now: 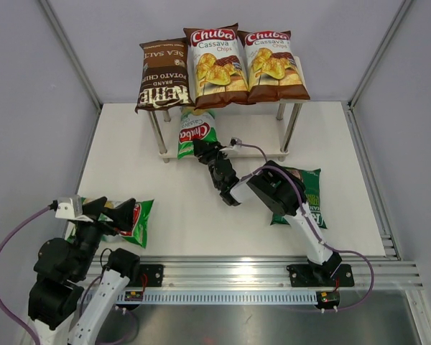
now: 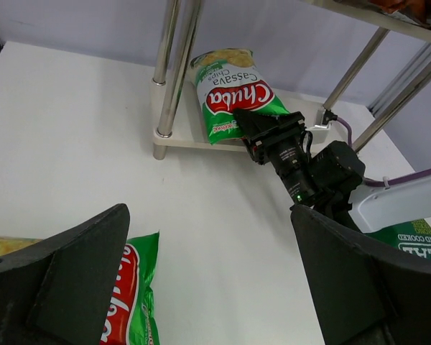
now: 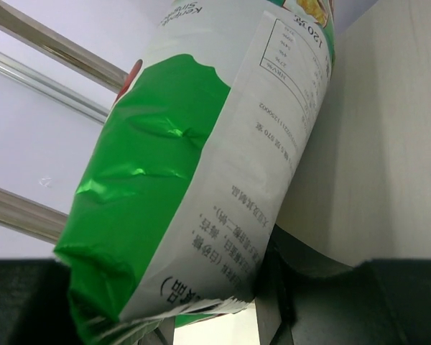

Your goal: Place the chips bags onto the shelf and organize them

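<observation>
The shelf [image 1: 290, 123] carries a dark brown Kettle bag [image 1: 161, 75] and two white-brown Chuba Cassava bags [image 1: 215, 65] [image 1: 274, 65] on its top board. My right gripper [image 1: 205, 151] is shut on the bottom seam of a light green Chuba bag [image 1: 196, 131], whose upper part lies on the lower board [image 2: 183, 134]. That bag [image 3: 201, 165] fills the right wrist view, edge-on between the right gripper [image 3: 223, 316] jaws. My left gripper [image 2: 208, 287] stands open well above a second light green Chuba bag [image 2: 133, 302] at the near left. A dark green REAL bag [image 1: 307, 194] lies flat under the right arm.
The shelf's metal legs [image 2: 174, 65] stand just left of the held bag. Grey walls close in the white table [image 1: 187, 208] on three sides. A rail [image 1: 273, 277] runs along the near edge.
</observation>
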You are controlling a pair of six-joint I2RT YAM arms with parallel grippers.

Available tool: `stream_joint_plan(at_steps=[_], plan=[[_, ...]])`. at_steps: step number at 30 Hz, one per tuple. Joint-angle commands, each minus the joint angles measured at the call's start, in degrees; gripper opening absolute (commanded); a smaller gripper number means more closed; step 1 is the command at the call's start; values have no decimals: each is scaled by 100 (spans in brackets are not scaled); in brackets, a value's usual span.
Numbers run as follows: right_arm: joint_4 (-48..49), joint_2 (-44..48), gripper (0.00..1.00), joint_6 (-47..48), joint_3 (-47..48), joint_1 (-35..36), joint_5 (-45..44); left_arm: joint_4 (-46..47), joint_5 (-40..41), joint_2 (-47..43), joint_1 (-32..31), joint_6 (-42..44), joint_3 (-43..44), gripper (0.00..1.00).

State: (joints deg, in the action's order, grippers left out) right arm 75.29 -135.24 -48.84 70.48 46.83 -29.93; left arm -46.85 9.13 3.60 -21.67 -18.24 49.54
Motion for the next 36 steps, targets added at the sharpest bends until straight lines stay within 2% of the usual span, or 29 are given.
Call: stream_joint_plan(at_steps=[1,16,20,22,24,27,28,30,31,36], plan=[[962,-239,32,-370,291,204,-311,431,352,-43,-21,-13,-129,99],[549,-793,33,-593,1134,502,-592,475,520,-289,-21,-215,-304,99],[373,-811,37,-469,1345,634,-803,466,555,-316,-21,-224,-305,99],[311,-872,42,-539,1398,652,-803,466,555,-333,-21,-233,-322,99],[276,-881,52,-574,1390,678,-882,475,564,-324,-21,-233,-322,99],[110,-829,60,-592,1390,714,-935,475,564,-324,-21,-224,-331,99],[-30,-776,70,-574,1390,722,-962,475,564,-324,-30,-233,-331,99],[-337,-662,76,-600,1355,749,-988,475,573,-324,-21,-241,-331,99],[-417,-627,83,-618,1337,757,-1006,475,582,-333,-21,-241,-322,99],[-943,-328,86,-977,907,775,-1190,466,617,-500,-21,-250,-340,99]])
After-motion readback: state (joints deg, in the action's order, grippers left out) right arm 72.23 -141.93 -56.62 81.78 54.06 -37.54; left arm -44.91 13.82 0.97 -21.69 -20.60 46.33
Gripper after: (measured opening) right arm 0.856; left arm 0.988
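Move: The right hand holds the near end of the green Chuba bag, whose middle lies about 7 cm ahead, 2 cm left and slightly higher. The left end of the lower shelf, where it is going, is some 8 cm ahead and 7 cm left; the left front post is about 11 cm left, level fore-and-aft. The brown Kettle bag lies roughly 22 cm higher, 10 cm ahead and 10 cm left. From the left hand, the Chuba bag is about 40 cm ahead, 14 cm right and 17 cm lower. Still pinching the green bag by its near end, the right hand pulls it sideways along the lower shelf, about 6 cm left towards the left front post, rolling some 10 degrees so its left side rises. Near the end the fingers open wide and let go of the bag end as the hand eases back a couple of centimetres. ##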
